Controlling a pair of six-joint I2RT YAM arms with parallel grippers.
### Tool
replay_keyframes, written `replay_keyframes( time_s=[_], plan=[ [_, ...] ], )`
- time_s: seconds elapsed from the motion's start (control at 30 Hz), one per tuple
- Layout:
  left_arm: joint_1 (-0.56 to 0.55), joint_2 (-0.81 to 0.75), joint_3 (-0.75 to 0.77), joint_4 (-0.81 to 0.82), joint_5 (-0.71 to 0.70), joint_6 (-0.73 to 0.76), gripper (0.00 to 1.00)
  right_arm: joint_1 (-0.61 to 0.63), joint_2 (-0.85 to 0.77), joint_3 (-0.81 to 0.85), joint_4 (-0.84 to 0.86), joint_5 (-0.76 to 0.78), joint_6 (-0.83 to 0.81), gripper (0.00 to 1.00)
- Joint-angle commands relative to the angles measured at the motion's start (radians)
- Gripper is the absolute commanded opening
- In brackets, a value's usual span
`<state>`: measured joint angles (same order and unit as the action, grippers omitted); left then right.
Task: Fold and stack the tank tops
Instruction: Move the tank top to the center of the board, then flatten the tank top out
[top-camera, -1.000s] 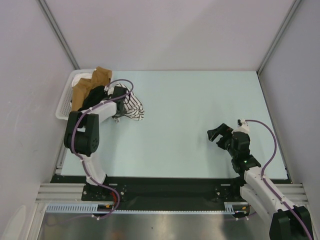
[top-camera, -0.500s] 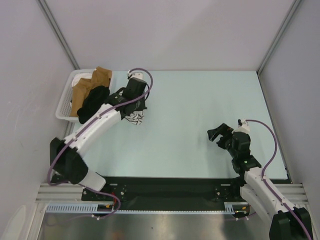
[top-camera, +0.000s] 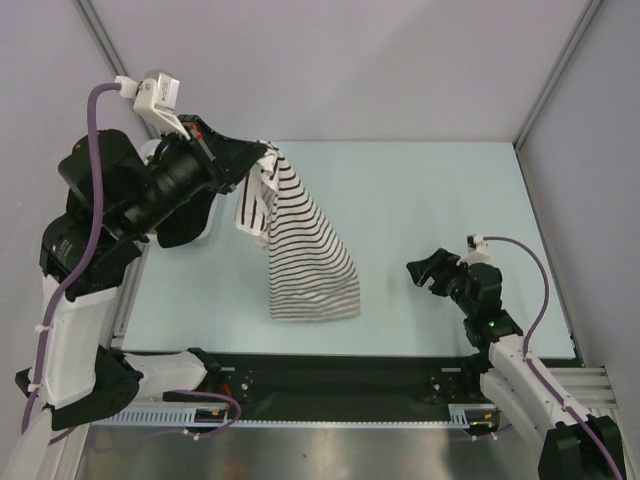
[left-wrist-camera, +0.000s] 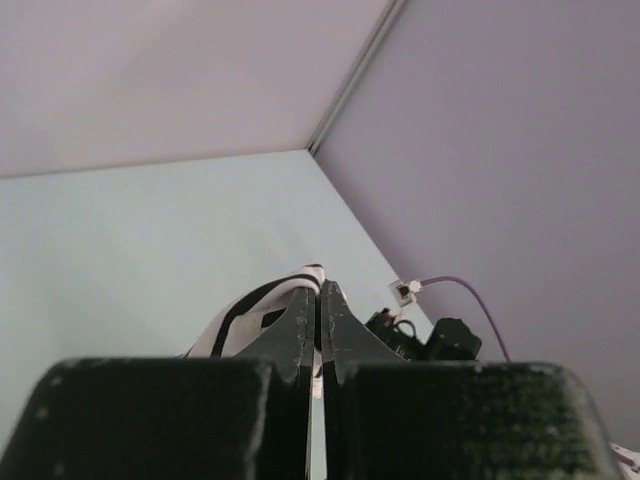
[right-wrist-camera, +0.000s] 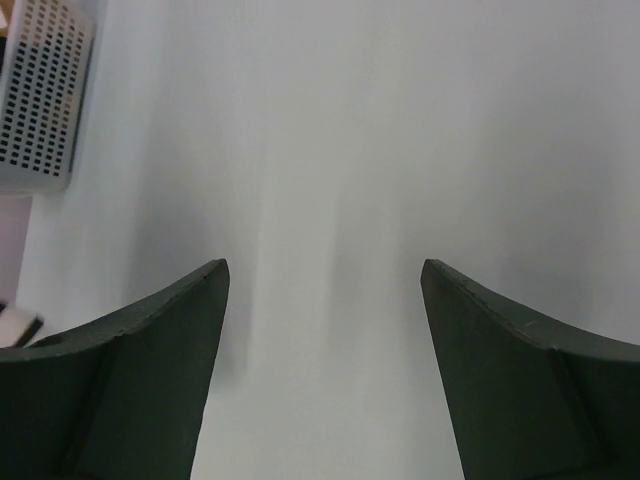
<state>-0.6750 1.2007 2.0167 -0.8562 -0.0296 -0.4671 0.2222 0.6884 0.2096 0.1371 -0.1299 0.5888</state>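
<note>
The white tank top with thin black stripes (top-camera: 305, 250) hangs lengthwise from my left gripper (top-camera: 266, 156), which is raised high over the table's left side. In the left wrist view the fingers (left-wrist-camera: 300, 320) are shut on a striped strap (left-wrist-camera: 262, 300). The top's hem reaches down toward the table's near middle; I cannot tell if it touches. My right gripper (top-camera: 424, 271) hovers low at the right, open and empty, about a hand's width from the hem. Its wrist view shows only bare table between the fingers (right-wrist-camera: 180, 330). The black tank top is partly hidden behind my left arm.
A white perforated basket (right-wrist-camera: 40, 95) stands at the table's far left, mostly covered by my left arm in the top view. Grey walls enclose the table on three sides. The black mounting rail (top-camera: 330, 375) runs along the near edge.
My left gripper closed on the striped top beside the basket and rose high, drawing it out so it hangs full length. My right gripper shifted slightly left and its jaws narrowed a little.
</note>
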Motion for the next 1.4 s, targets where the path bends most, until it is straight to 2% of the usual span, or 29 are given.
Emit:
replay_keyframes(
  time_s=[0.0,0.03,0.13,0.17,0.23,0.27,0.4,0.57,0.67,0.83,0.9,1.0,1.13,1.37],
  plan=[
    [-0.006,0.050,0.059,-0.050,0.079,-0.038,0.00,0.000,-0.013,-0.009,0.085,-0.101,-0.050,0.82],
    [-0.006,0.040,0.045,-0.049,0.062,-0.039,0.00,0.002,-0.019,-0.013,0.104,-0.178,-0.070,0.77],
    [-0.006,0.004,-0.042,-0.021,0.033,-0.045,0.00,0.035,-0.024,-0.029,0.214,-0.319,-0.078,0.75],
    [-0.006,-0.006,-0.067,0.005,0.031,-0.051,0.00,0.089,-0.026,-0.029,0.240,-0.339,-0.089,0.75],
    [-0.006,-0.027,-0.139,0.037,0.033,-0.064,0.00,0.156,-0.024,-0.018,0.265,-0.333,-0.118,0.75],
    [-0.006,-0.033,-0.162,0.069,0.033,-0.065,0.00,0.230,-0.018,-0.004,0.266,-0.324,-0.148,0.75],
    [-0.006,-0.062,-0.310,0.147,0.037,-0.085,0.00,0.353,0.040,0.045,0.227,-0.275,-0.185,0.77],
    [-0.006,-0.093,-0.395,0.201,0.033,-0.090,0.00,0.466,0.180,0.108,0.170,-0.281,-0.198,0.89],
    [-0.006,-0.096,-0.372,0.177,-0.039,-0.076,0.00,0.601,0.217,0.128,0.108,-0.206,-0.199,0.88],
    [-0.005,-0.067,-0.383,0.167,-0.142,-0.035,0.01,0.899,0.269,0.193,0.004,0.077,-0.163,0.79],
    [-0.001,-0.050,-0.403,0.184,-0.176,-0.025,0.01,0.934,0.302,0.227,-0.083,0.194,-0.136,0.77],
    [0.035,-0.001,-0.412,0.192,-0.153,-0.015,0.00,0.990,0.356,0.280,-0.132,0.251,-0.122,0.74],
    [0.103,0.043,-0.437,0.232,-0.073,-0.015,0.00,1.056,0.442,0.341,-0.117,0.260,-0.167,0.73],
    [0.204,0.103,-0.499,0.293,0.002,-0.005,0.00,1.102,0.769,0.620,-0.166,0.277,-0.257,0.62]
  ],
)
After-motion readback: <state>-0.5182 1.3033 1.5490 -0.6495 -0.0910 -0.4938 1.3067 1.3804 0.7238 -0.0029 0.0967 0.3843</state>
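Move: My left hand holds the tank top high up. The board's centre lies about 52 cm below this hand, some 10 cm ahead and 7 cm to the right, and the laundry basket about 25 cm ahead, 32 cm to the left and 48 cm below. From my open right hand the hanging hem's middle is about 23 cm to the left, 10 cm back and a little lower; from my left it hangs 47 cm below, 5 cm back and 2 cm right. I lower my closed left hand about 18 cm, pausing partway, then carry on forward some 11 cm towards the board's centre, keeping my pinch on the tank top as the wrist tips down. Meanwhile my right hand sweeps about 25 cm left and 16 cm back to the hem, swinging counter-clockwise and rolling its left side down, with the fingers narrowing but still open. ##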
